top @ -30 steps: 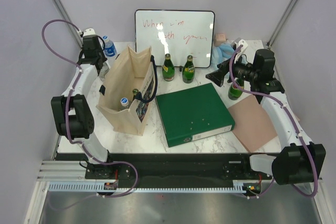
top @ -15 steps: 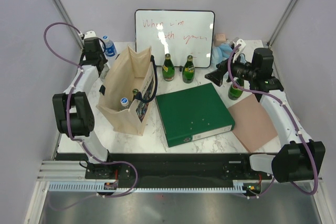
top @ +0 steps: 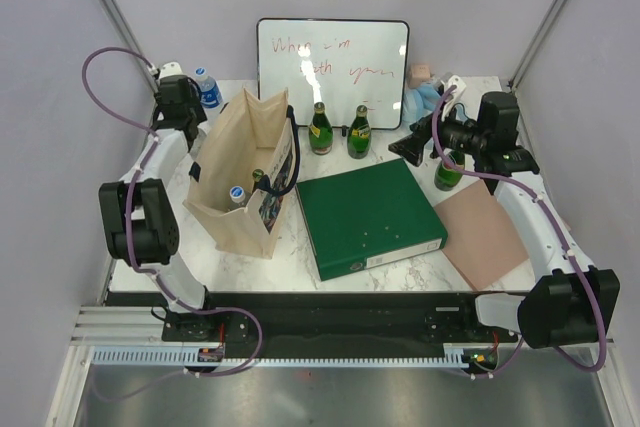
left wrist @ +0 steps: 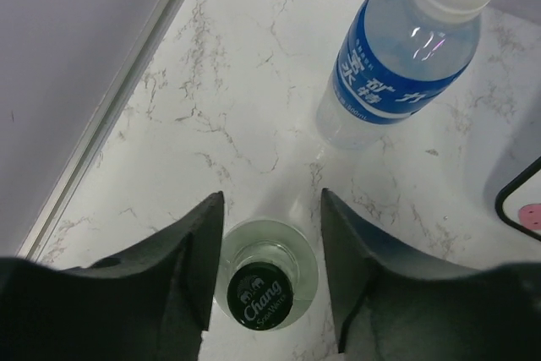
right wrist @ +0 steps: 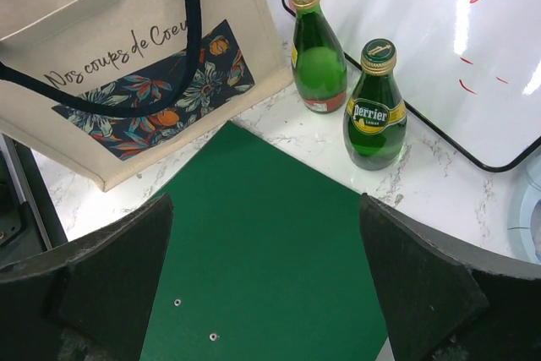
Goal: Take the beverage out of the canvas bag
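The beige canvas bag (top: 240,172) stands upright at the left of the table, its flower print (right wrist: 144,95) facing the binder. A blue-capped bottle (top: 237,191) and a green bottle top (top: 258,176) stick up inside it. Behind the bag, my left gripper (left wrist: 270,209) points down at the back left corner. Its jaws stand slightly apart on either side of a clear Chang soda bottle (left wrist: 264,292), which stands upright on the marble. The black cap is free between the fingers. My right gripper (right wrist: 264,209) hangs wide open and empty above the green binder (right wrist: 270,268).
A blue-labelled water bottle (left wrist: 404,57) stands next to the soda bottle. Two green Perrier bottles (right wrist: 317,52) (right wrist: 376,107) stand before the whiteboard (top: 333,72). Another green bottle (top: 449,173) and a brown board (top: 485,239) are on the right. The side wall (left wrist: 76,65) is close on the left.
My left jaws have parted from the soda bottle's neck and the left arm has hardly shifted. The right gripper has hardly moved.
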Motion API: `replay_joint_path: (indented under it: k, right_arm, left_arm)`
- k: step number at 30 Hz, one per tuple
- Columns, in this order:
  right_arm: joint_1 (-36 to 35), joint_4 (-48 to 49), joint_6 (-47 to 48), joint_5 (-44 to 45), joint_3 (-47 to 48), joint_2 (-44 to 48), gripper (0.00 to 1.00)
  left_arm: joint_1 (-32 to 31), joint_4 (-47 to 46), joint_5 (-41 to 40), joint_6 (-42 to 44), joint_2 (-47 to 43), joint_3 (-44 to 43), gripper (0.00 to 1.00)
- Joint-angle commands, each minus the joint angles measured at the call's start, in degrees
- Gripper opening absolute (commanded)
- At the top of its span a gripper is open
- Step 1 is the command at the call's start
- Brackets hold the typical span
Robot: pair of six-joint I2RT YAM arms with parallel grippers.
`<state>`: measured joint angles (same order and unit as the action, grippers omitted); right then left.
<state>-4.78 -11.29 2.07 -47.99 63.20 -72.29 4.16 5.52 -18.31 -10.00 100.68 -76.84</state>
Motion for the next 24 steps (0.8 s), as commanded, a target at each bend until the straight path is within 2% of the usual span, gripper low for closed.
replay_joint_path:
  k: [1, 6, 9, 13, 17, 18, 19, 21, 22, 24]
  right_arm:
    - [-0.41, 0.48, 1.19, -1.58, 2.10, 0.66, 0.98]
    - [-1.37, -0.13, 1.36, -2.63, 2.54, 0.40, 0.98]
    - [-3.22, -2.76, 3.55, -4.83, 4.38, -0.92, 0.98]
    - [-7.43, -11.64, 10.31, -6.15, 9.04, -3.64, 0.98]
    - [-13.93, -20.85, 19.18, -8.87, 16.92, -8.11, 0.98]
    - [-15.51, -27.32, 26.77, -9.57, 18.87, -9.09, 0.98]
    - [-19.44, -30.86, 30.50, -9.76, 20.80, -11.01, 0.98]
    - [-23.68, -37.54, 39.45, -7.84, 25.38, -12.52, 0.98]
    - [-27.88, -39.06, 42.64, -7.21, 26.53, -13.48, 0.98]
    - [-31.94, -40.73, 46.87, -4.68, 28.82, -14.10, 0.98]
  left_arm:
    - [0.49, -4.22, -1.65, -2.30, -7.07, -1.03, 0.61]
    - [0.49, -0.78, 1.34, -3.88, -12.52, -1.21, 0.72]
    - [0.49, 4.22, 5.63, -6.95, -17.35, -1.21, 0.75]
    - [0.49, 9.32, 15.90, -10.91, -24.64, 1.85, 0.77]
    - [0.50, 12.40, 21.99, -11.89, -33.94, 4.85, 0.80]
    - [0.49, 13.63, 24.00, -11.97, -35.11, 5.03, 0.81]
    - [0.49, 14.77, 25.50, -11.89, -36.42, 4.94, 0.82]
    - [0.49, 18.55, 29.61, -11.80, -39.93, 4.94, 0.82]
    - [0.49, 19.69, 30.86, -12.06, -41.00, 5.12, 0.82]
    - [0.49, 22.77, 34.28, -12.50, -44.85, 5.56, 0.82]
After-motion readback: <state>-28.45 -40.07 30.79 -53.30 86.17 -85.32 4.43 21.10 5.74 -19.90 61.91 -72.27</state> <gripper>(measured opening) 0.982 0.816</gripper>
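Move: My left hand's half-open fingers still straddle the neck of the Chang soda bottle, its middle about 4 cm below them; the water bottle stands some 11 cm ahead and 3 to the right. The blue-capped bottle in the bag lies about 17 cm back, 12 right and slightly lower. From my right hand, the bag's green bottle is roughly 29 cm left, 4 back and 16 below; the nearer standing Perrier is about 10 ahead and 7 left. I open my left fingers wider and lift them clear of the Chang bottle, up about 19 cm, first nearly straight, then also back and right to bring them in over the bag's side, tipping the fingers up and turning them clockwise. After a short hold, my open right hand sweeps left and back some 15 cm across the green binder towards the bag, swinging counter-clockwise nearly 40 degrees. ##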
